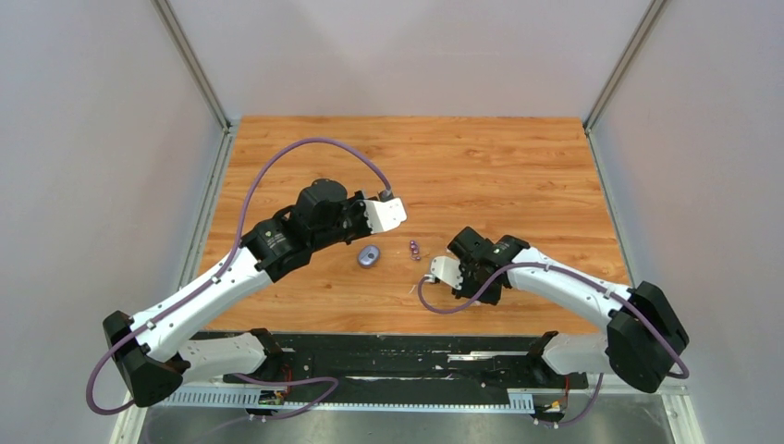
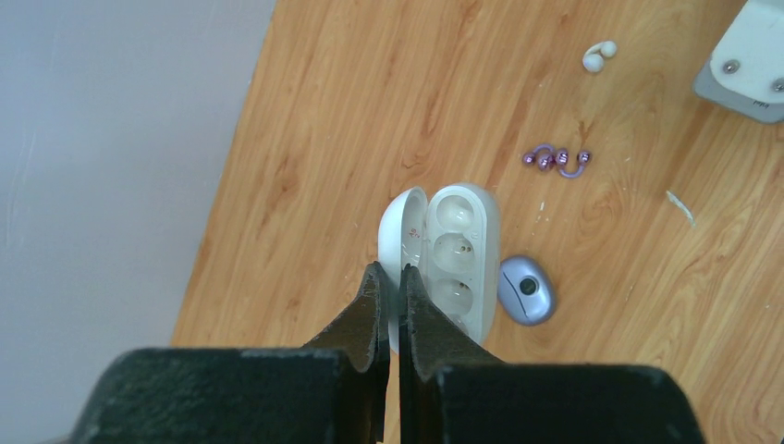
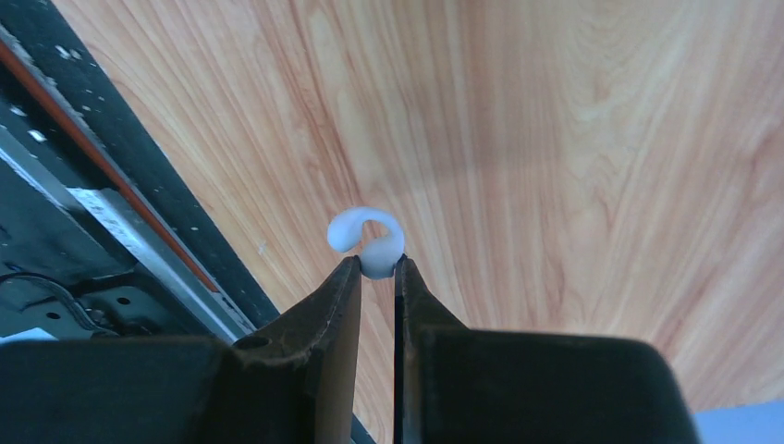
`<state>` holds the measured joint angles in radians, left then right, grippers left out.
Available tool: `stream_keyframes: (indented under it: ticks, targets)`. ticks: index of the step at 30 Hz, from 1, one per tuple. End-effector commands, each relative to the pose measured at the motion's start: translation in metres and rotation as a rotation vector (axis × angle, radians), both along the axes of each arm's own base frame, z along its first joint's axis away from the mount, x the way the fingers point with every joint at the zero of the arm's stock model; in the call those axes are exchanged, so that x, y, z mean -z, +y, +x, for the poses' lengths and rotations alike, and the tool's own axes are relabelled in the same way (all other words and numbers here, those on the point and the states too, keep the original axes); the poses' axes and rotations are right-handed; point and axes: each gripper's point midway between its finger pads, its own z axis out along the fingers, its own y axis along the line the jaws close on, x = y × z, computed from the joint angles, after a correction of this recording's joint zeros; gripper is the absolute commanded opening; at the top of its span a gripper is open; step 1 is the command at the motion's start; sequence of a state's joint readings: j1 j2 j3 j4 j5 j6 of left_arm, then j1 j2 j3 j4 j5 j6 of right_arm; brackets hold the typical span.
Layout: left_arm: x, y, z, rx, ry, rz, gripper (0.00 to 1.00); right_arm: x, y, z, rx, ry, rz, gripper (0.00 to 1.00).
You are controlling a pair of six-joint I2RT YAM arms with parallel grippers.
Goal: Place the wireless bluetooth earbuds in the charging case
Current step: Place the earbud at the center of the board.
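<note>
The white charging case [image 2: 458,250] stands open, its lid [image 2: 399,231] swung left and its round sockets empty. My left gripper [image 2: 393,276] is shut on the lid's edge; in the top view this gripper [image 1: 393,211] hides the case. My right gripper [image 3: 377,264] is shut on a white earbud [image 3: 365,236], pinching one bulb while the curled end sticks out, held above the wood near the table's front edge. Another white earbud [image 2: 599,55] lies on the table. Two purple earbuds [image 2: 557,161] lie together between the arms [image 1: 415,248].
A closed purple case [image 2: 527,289] rests on the wood just right of the white case and shows in the top view [image 1: 369,256]. The right gripper's white housing [image 2: 749,55] is close to the right of the purple earbuds. A black rail [image 3: 111,185] borders the table's near edge.
</note>
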<state>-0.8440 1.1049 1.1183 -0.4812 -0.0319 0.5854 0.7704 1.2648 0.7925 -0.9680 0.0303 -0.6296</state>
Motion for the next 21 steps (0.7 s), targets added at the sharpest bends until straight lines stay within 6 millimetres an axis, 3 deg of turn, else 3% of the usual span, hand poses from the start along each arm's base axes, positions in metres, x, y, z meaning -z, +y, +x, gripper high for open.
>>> stream_keyframes:
  ticks: [1,11,21]
  targets:
    - [-0.011,0.001,-0.006,0.007,-0.002,-0.053,0.0,-0.002,0.035,0.005,0.009,0.052,0.132,0.0]
    - [-0.015,0.008,0.0,-0.025,0.001,-0.053,0.0,0.007,0.079,0.055,0.118,-0.01,0.28,0.01]
    - [-0.024,0.009,0.011,-0.032,-0.058,-0.056,0.0,0.018,0.068,0.05,0.182,0.028,0.304,0.01]
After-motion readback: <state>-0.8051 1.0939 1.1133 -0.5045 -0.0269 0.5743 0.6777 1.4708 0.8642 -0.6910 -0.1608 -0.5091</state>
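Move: My right hand holds one earbud low over the near part of the board. The bare wood it is heading for is about 5 cm ahead, 7 cm left and some 4 cm below. The other earbud lies about 13 cm ahead and 6 cm left; the purple beads are 13 cm ahead and 15 cm left. From my left hand, holding the open case, that bare spot is roughly 15 cm back, 13 cm right and 27 cm down. I sweep my right hand about 6 cm left and some 4 to 5 cm forward, sinking about 2 cm in the first half and then easing off level, towards the open wood on the near side of the other earbud. As I go I lean the fingertips some 15 degrees to the left and turn the wrist about 10 degrees clockwise, keeping the earbud pinched. ##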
